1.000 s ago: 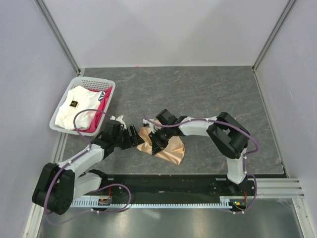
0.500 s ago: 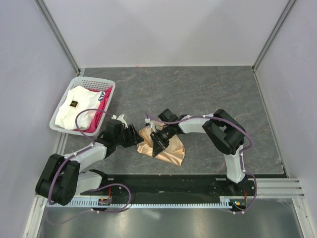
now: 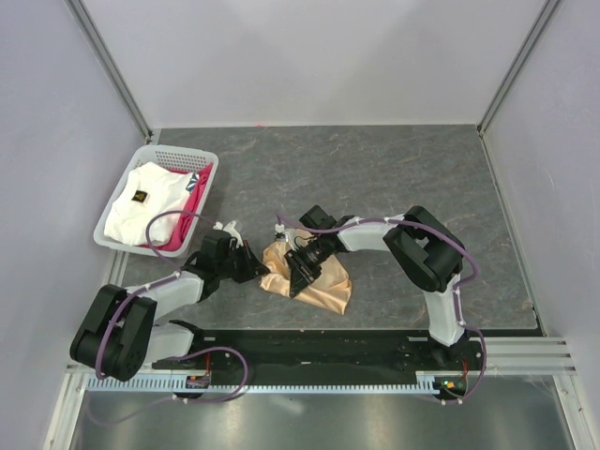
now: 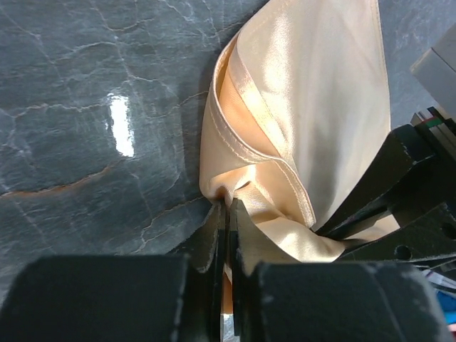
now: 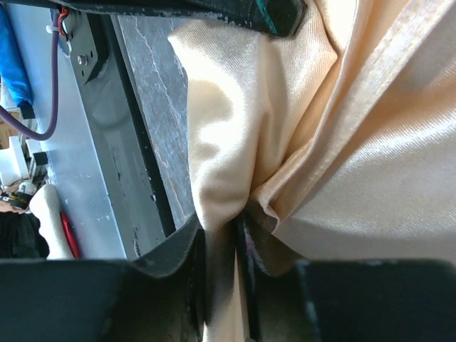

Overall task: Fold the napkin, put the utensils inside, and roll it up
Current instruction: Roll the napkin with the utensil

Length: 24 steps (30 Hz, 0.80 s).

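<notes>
The peach-tan napkin (image 3: 323, 279) lies crumpled on the dark table between my two arms. It fills the left wrist view (image 4: 313, 107) and the right wrist view (image 5: 356, 128). My left gripper (image 3: 260, 270) is shut on the napkin's left edge (image 4: 226, 206). My right gripper (image 3: 295, 278) is shut on a fold of the napkin (image 5: 226, 228), right next to the left gripper. No black utensil shows in any view.
A white basket (image 3: 111, 234) at the left holds a white cloth with a dark mark (image 3: 141, 211) and a pink-red cloth (image 3: 195, 199). The black base rail (image 3: 319, 347) runs along the table's near edge. Grey walls enclose the table.
My left gripper has moved right and closed on the napkin's left edge. My right gripper has stayed on the napkin, shifting only slightly.
</notes>
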Motion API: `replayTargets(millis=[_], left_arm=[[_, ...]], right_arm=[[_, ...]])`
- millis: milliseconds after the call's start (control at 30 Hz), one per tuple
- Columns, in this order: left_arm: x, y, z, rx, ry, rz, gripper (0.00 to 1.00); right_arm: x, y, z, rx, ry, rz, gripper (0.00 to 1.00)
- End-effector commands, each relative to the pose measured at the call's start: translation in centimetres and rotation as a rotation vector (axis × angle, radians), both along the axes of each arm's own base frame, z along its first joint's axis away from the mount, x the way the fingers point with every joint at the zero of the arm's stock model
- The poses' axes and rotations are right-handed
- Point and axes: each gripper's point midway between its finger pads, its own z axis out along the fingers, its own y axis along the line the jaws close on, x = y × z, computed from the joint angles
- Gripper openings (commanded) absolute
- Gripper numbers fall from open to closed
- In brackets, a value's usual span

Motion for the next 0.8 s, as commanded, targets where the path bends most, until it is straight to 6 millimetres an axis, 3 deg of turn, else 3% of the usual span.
replayTargets(millis=[0, 67, 100, 200, 333, 400, 433, 467, 500, 567, 767], left_arm=[[-0.3, -0.4, 0.1, -0.014, 0.013, -0.025, 0.02], [-0.4, -0.2, -0.1, -0.005, 0.022, -0.024, 0.02], [-0.4, -0.2, -0.1, -0.004, 0.017, -0.027, 0.02], [-0.4, -0.2, 0.0, -0.001, 0.017, -0.031, 0.02], [-0.3, -0.2, 0.0, -0.001, 0.022, -0.026, 0.02], [-0.3, -0.1, -0.1, 0.007, 0.03, -0.022, 0.02], [0.1, -0.1, 0.0, 0.015, 0.029, -0.015, 0.02], [0.1, 0.0, -0.2, 0.024, 0.036, -0.012, 0.02], [0.0, 0.1, -0.3, 0.033, 0.05, -0.012, 0.02], [0.3, 0.2, -0.4, 0.046, 0.06, -0.01, 0.02], [0.8, 0.1, -0.5, 0.068, 0.094, -0.014, 0.02]], right_arm=[[2.3, -1.8, -1.7, -0.153, -0.122, -0.072, 0.36], [3.2, -1.5, -0.6, -0.155, -0.161, -0.091, 0.43], [3.8, -1.5, 0.3, -0.154, -0.197, -0.107, 0.52], [5.4, -1.5, 2.9, -0.151, -0.299, -0.15, 0.62], [6.6, -2.4, 4.7, -0.198, -0.472, -0.195, 0.7], [5.7, -2.1, 5.6, -0.22, -0.573, -0.182, 0.72], [6.4, -3.1, 5.2, -0.292, -0.678, -0.199, 0.72], [4.9, -2.2, 6.0, -0.279, -0.741, -0.17, 0.72], [5.2, -2.6, 5.9, -0.32, -0.816, -0.192, 0.72], [3.5, -1.6, 6.5, -0.301, -0.878, -0.167, 0.73], [1.9, -1.6, 4.6, -0.374, -1.0, -0.114, 0.74]])
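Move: The right fingers are still pinched on the near, rolled edge of the napkin, with the middle of the roll roughly 2 cm to their right. The roll's right end lies some 12 cm right and 3 cm nearer the base; the flat part centres about 6 cm ahead and 5 cm right, about 1 cm lower. For the left hand, which already grips the napkin's left corner, the roll's middle is about 9 cm right and 5 cm back. Letting go of the rolled edge, the right gripper opens wide and lifts clear, sweeping about 5 cm forward over the napkin and then back, to hover roughly 5 cm above where it let go. Meanwhile its wrist swings nearly 50 degrees, so the fingers no longer point back towards the base but down and slightly outward. The left hand stays at its corner and keeps the pinch. ##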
